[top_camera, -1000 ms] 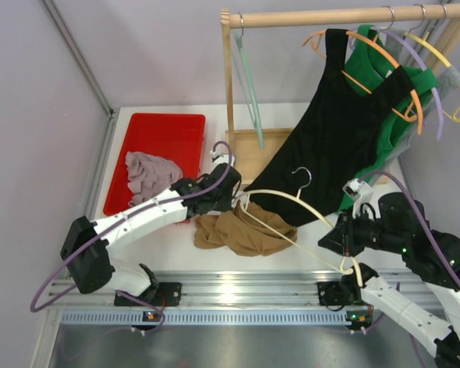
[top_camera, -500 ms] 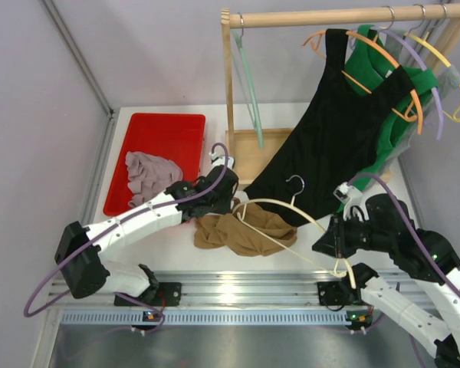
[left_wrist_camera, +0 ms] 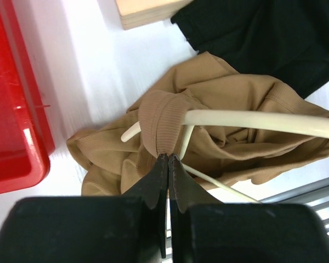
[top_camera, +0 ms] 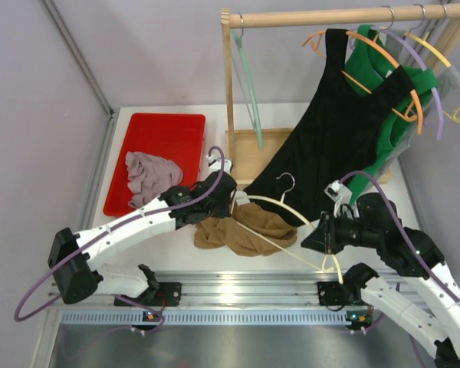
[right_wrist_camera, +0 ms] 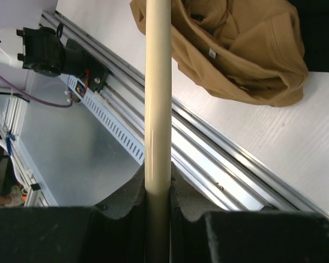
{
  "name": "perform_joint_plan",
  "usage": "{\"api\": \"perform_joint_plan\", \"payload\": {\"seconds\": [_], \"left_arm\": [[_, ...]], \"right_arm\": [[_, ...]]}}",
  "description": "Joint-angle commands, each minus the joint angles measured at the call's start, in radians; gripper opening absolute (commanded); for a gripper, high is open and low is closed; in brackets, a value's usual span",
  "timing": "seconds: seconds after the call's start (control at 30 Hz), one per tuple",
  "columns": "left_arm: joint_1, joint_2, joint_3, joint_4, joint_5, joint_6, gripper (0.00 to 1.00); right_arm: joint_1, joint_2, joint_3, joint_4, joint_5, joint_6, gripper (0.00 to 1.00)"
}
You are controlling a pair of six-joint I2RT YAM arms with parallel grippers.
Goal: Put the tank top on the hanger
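Observation:
The tan-brown tank top (top_camera: 241, 232) lies bunched on the white table at the front middle. My left gripper (top_camera: 231, 201) is shut on its ribbed strap (left_wrist_camera: 162, 123), which is looped over the left end of the cream-white hanger (left_wrist_camera: 263, 120). My right gripper (top_camera: 322, 234) is shut on the hanger's right arm (right_wrist_camera: 157, 98) and holds it tilted above the top. The hanger (top_camera: 291, 211) spans between both grippers, its metal hook against the black garment. The tank top also shows in the right wrist view (right_wrist_camera: 241, 49).
A red tray (top_camera: 157, 146) with a mauve-grey cloth (top_camera: 147, 175) sits at the left. A wooden rack (top_camera: 230, 84) stands behind, holding a black garment (top_camera: 330, 138), green clothes and coloured hangers. A metal rail (top_camera: 238, 295) runs along the near edge.
The right gripper has moved left with the hanger. The hanger's left end has gone into the tank top's strap, which the left gripper holds.

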Motion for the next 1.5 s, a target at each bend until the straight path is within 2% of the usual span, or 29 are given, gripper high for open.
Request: {"api": "perform_joint_plan", "payload": {"seconds": [0.0, 0.4, 0.73, 0.93, 1.07, 1.27, 1.47], "left_arm": [[-0.003, -0.04, 0.004, -0.026, -0.066, -0.023, 0.0], [-0.016, -0.062, 0.057, -0.093, -0.092, -0.024, 0.0], [-0.016, -0.072, 0.119, -0.201, -0.199, -0.043, 0.0], [-0.019, -0.097, 0.145, -0.224, -0.187, -0.052, 0.0], [-0.019, -0.105, 0.157, -0.233, -0.147, -0.03, 0.0], [-0.046, -0.1, 0.146, -0.23, -0.104, -0.024, 0.0], [-0.051, -0.117, 0.142, -0.225, -0.092, -0.02, 0.0]], "right_arm": [[-0.005, -0.019, -0.026, 0.126, -0.067, 0.025, 0.0], [0.024, 0.021, -0.094, 0.328, -0.093, 0.057, 0.0], [0.113, 0.047, -0.118, 0.367, -0.033, 0.06, 0.0], [0.169, 0.061, -0.161, 0.427, -0.021, 0.069, 0.0], [0.228, 0.09, -0.174, 0.488, 0.043, 0.072, 0.0], [0.262, 0.133, -0.187, 0.598, 0.137, 0.051, 0.0], [0.288, 0.124, -0.243, 0.713, 0.142, 0.043, 0.0]]}}
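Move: The left hand pinches the tank top's strap, already looped over the hanger's left end, whose tip is about 3 cm ahead and 3 cm left of this hand. The tank top's body lies 10 cm below, 4 cm back and 4 cm right; the red tray is roughly 11 cm ahead, 19 cm left and 11 cm below. From the right hand, gripping the hanger, the strap loop is some 16 cm left, 6 cm ahead and 6 cm lower. The right hand feeds the hanger about 7 cm left through the strap while the left raises it some 4 cm. ##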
